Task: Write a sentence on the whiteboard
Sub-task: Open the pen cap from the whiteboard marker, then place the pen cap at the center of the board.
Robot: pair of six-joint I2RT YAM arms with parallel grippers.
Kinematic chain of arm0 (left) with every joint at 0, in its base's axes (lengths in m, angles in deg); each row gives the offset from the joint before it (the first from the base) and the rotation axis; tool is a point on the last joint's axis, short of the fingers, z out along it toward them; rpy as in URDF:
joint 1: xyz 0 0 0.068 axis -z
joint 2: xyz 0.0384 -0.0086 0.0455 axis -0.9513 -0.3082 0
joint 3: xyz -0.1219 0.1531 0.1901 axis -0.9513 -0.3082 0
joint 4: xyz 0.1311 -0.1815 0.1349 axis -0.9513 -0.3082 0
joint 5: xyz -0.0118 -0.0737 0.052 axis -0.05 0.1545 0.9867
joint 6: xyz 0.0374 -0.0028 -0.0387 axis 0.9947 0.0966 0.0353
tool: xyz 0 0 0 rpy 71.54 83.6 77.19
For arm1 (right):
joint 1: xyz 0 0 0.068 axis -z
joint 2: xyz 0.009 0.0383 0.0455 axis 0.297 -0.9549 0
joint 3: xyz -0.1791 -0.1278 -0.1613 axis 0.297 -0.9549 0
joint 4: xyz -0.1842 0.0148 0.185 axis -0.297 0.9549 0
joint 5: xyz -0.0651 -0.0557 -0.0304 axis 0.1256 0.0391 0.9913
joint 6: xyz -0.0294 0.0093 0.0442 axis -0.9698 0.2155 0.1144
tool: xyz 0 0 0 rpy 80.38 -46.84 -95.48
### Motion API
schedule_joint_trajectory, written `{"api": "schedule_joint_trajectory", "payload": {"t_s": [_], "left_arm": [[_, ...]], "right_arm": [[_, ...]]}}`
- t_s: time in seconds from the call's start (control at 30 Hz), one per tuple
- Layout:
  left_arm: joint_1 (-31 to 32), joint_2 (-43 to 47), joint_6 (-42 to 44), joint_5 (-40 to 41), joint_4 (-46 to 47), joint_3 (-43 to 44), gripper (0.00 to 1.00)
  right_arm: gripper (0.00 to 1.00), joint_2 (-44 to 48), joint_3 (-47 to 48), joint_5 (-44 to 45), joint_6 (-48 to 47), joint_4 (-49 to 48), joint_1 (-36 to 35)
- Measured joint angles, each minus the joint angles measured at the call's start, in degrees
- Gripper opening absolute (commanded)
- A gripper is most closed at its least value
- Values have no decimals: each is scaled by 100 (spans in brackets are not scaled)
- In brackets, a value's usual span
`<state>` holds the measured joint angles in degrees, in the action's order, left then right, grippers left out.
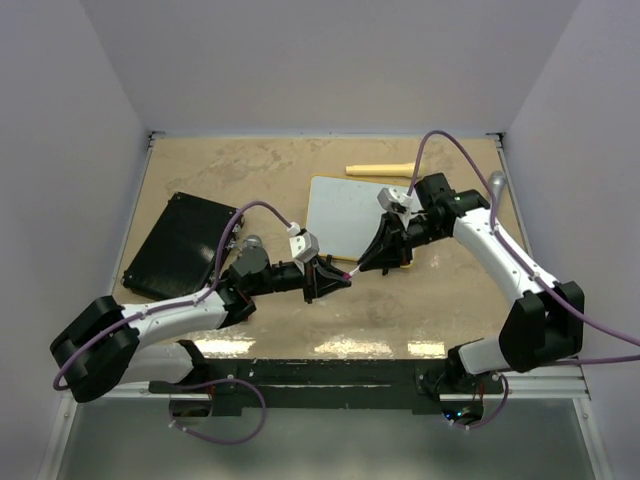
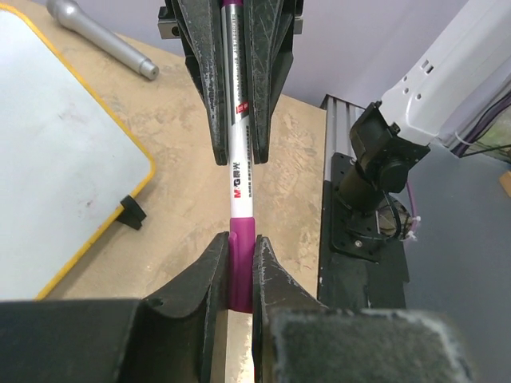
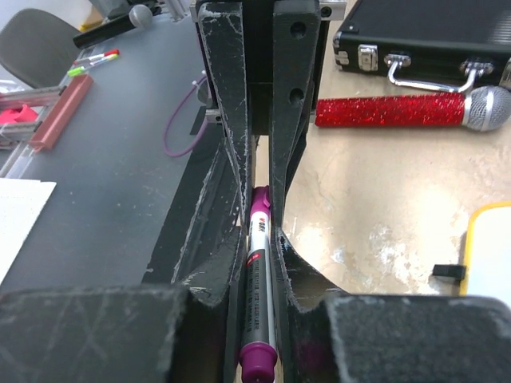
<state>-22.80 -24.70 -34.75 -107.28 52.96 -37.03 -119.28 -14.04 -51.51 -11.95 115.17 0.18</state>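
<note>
A magenta-and-white marker (image 1: 350, 272) hangs over the table between my two grippers. My left gripper (image 2: 239, 239) is shut on its magenta cap end (image 2: 239, 271). My right gripper (image 3: 259, 231) is shut on the grey-white barrel (image 3: 259, 279), facing the left one tip to tip. The whiteboard (image 1: 345, 215), white with a thin yellow rim, lies flat just behind the grippers. Its face is plain white and the sentence is not in view. The left wrist view shows a board corner (image 2: 56, 159) with one black foot (image 2: 132, 213).
A black flat case (image 1: 180, 245) lies at the left, with a red glitter microphone (image 3: 383, 110) beside it. A silver microphone (image 1: 497, 185) rests at the right edge and a wooden stick (image 1: 380, 170) behind the board. Walls close three sides.
</note>
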Motion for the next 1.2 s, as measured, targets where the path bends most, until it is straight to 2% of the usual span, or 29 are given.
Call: {"api": "schedule_joint_trajectory", "payload": {"t_s": [0.17,0.33,0.63,0.73,1.0,1.2], "left_arm": [[0,546,787,186,-356,2,0],[-4,1049,1565,402,-1294,-197,0],[-4,1631,1803,997,-2140,-407,0],[-4,1740,1591,1130,-2194,-435,0],[162,1895,529,1880,-2168,-1137,0],[487,1438,-7,2527,-2229,-1193,0]], "right_arm": [[0,111,431,61,-79,101,-2],[0,348,623,63,-367,476,592],[0,911,557,61,-450,461,1078],[0,1215,286,46,70,-33,1248],[0,2446,-1207,87,3340,-3222,1545],[0,2704,-1373,76,4513,-4417,1545]]}}
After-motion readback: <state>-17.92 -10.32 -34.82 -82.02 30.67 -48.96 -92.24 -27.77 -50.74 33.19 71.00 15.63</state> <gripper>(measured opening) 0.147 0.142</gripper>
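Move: The left hand already grips the pen cap, and the marker's body, pinched in the right hand, lies about 6 cm to its right, 2 cm ahead and 3 cm higher. The red microphone is some 24 cm left, 10 cm ahead and 18 cm below. From the right hand, the cap is about 6 cm left, 2 cm back and 3 cm lower; the whiteboard's middle lies 23 cm ahead, 1 cm right, 22 cm below. Left hand pulls the cap about 7 cm left and 10 down, while the right lifts the marker rightward. ##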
